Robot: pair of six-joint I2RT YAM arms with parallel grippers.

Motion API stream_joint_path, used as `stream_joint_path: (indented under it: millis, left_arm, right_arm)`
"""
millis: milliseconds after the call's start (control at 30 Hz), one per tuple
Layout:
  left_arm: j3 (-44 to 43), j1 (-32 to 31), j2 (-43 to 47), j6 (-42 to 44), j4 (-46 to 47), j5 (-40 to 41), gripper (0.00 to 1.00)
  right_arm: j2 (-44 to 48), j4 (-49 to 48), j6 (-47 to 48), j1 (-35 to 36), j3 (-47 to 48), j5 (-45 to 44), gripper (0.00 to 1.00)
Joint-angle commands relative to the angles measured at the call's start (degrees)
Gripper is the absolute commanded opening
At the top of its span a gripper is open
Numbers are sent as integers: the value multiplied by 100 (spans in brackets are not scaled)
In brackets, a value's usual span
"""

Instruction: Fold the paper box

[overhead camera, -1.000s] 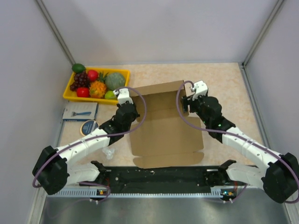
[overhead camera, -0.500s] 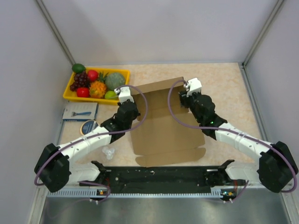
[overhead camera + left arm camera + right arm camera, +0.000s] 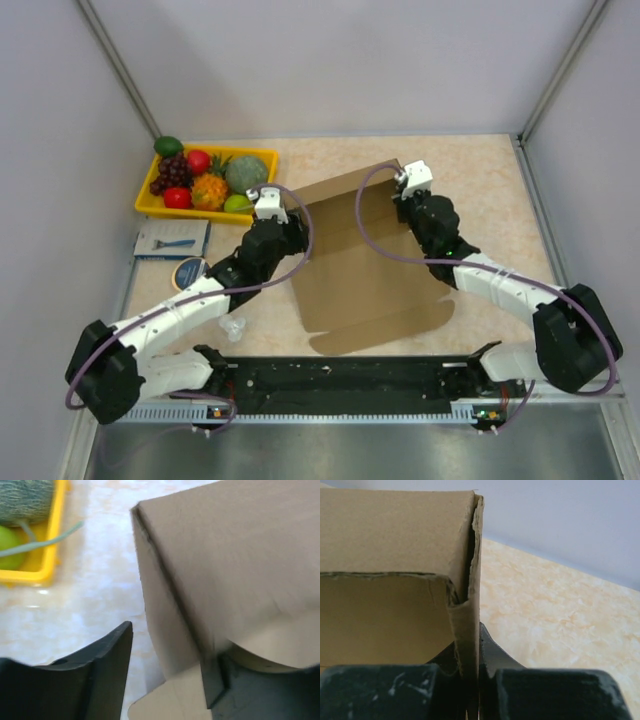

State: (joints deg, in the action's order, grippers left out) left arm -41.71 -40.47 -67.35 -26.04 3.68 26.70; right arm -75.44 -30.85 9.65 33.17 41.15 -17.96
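Observation:
The paper box [image 3: 365,262] is a plain brown cardboard sheet lying mid-table, its far panel and side flaps lifted. My right gripper [image 3: 406,205] is at its far right corner. In the right wrist view that gripper [image 3: 472,650] is shut on the upright right side flap [image 3: 467,615], pinched edge-on between the black fingers. My left gripper [image 3: 291,232] is at the far left corner. In the left wrist view it [image 3: 170,650] stands open: the left side flap [image 3: 165,630] rises between the jaws, with a gap to the left finger [image 3: 102,672].
A yellow fruit tray [image 3: 148,207] sits at the far left, its rim [image 3: 50,555] close to my left gripper. A blue-white packet [image 3: 170,240], a round tin [image 3: 190,272] and a small clear piece [image 3: 233,327] lie left of the box. A black rail [image 3: 350,380] runs along the near edge.
The right gripper moved in and closed on the right side flap. The left gripper opened. The box slid and turned slightly counterclockwise, its far panel staying up.

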Motion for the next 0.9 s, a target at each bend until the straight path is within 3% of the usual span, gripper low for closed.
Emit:
stream_joint_path:
  millis: [0, 133, 167, 367, 667, 867]
  left_arm:
    - [409, 144, 819, 442, 642, -1551, 65]
    - [708, 504, 1346, 573, 721, -2457, 74]
    - [761, 557, 1400, 635, 713, -2642, 80]
    - [1103, 935, 1857, 671, 888, -3819, 81]
    - [1104, 1023, 1919, 1031, 757, -3786, 85]
    - [841, 1085, 1638, 838, 572, -3874, 80]
  right_arm:
    - [196, 149, -543, -583, 87, 1494, 0]
    - [267, 351, -920, -916, 157, 2408, 0]
    - [275, 404, -921, -935, 183, 2472, 0]
    - [232, 274, -1079, -1005, 17, 2850, 0]
    - [-103, 211, -1361, -1049, 174, 3553, 0]
    - [-138, 342, -1168, -1032, 209, 3511, 0]
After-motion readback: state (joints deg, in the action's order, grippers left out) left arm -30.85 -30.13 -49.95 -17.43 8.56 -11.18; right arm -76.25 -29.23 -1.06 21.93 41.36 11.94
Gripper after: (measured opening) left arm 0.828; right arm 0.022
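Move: The left hand's half-open fingers stand around the free edge of the box's left side flap, whose middle is about 2 cm ahead; the back wall's left corner is some 5 cm ahead, 2 cm left and slightly higher. The fruit bin lies roughly 11 cm ahead and 19 cm left, 9 cm lower. The right hand holds the back wall's right corner, about 1 cm ahead; the left flap is some 21 cm to its left, 5 cm nearer and slightly lower. The right hand keeps its shut pinch on the back wall's right corner, first dipping about 2 cm and easing right, then coming back left and partly up while turning nearly 20 degrees counter-clockwise. The left hand, already loosened, opens wide and draws back about 6 cm and up 3 cm from the back wall's left corner, swinging its fingers clockwise by nearly 30 degrees so that they point more to the right across the side flap. ##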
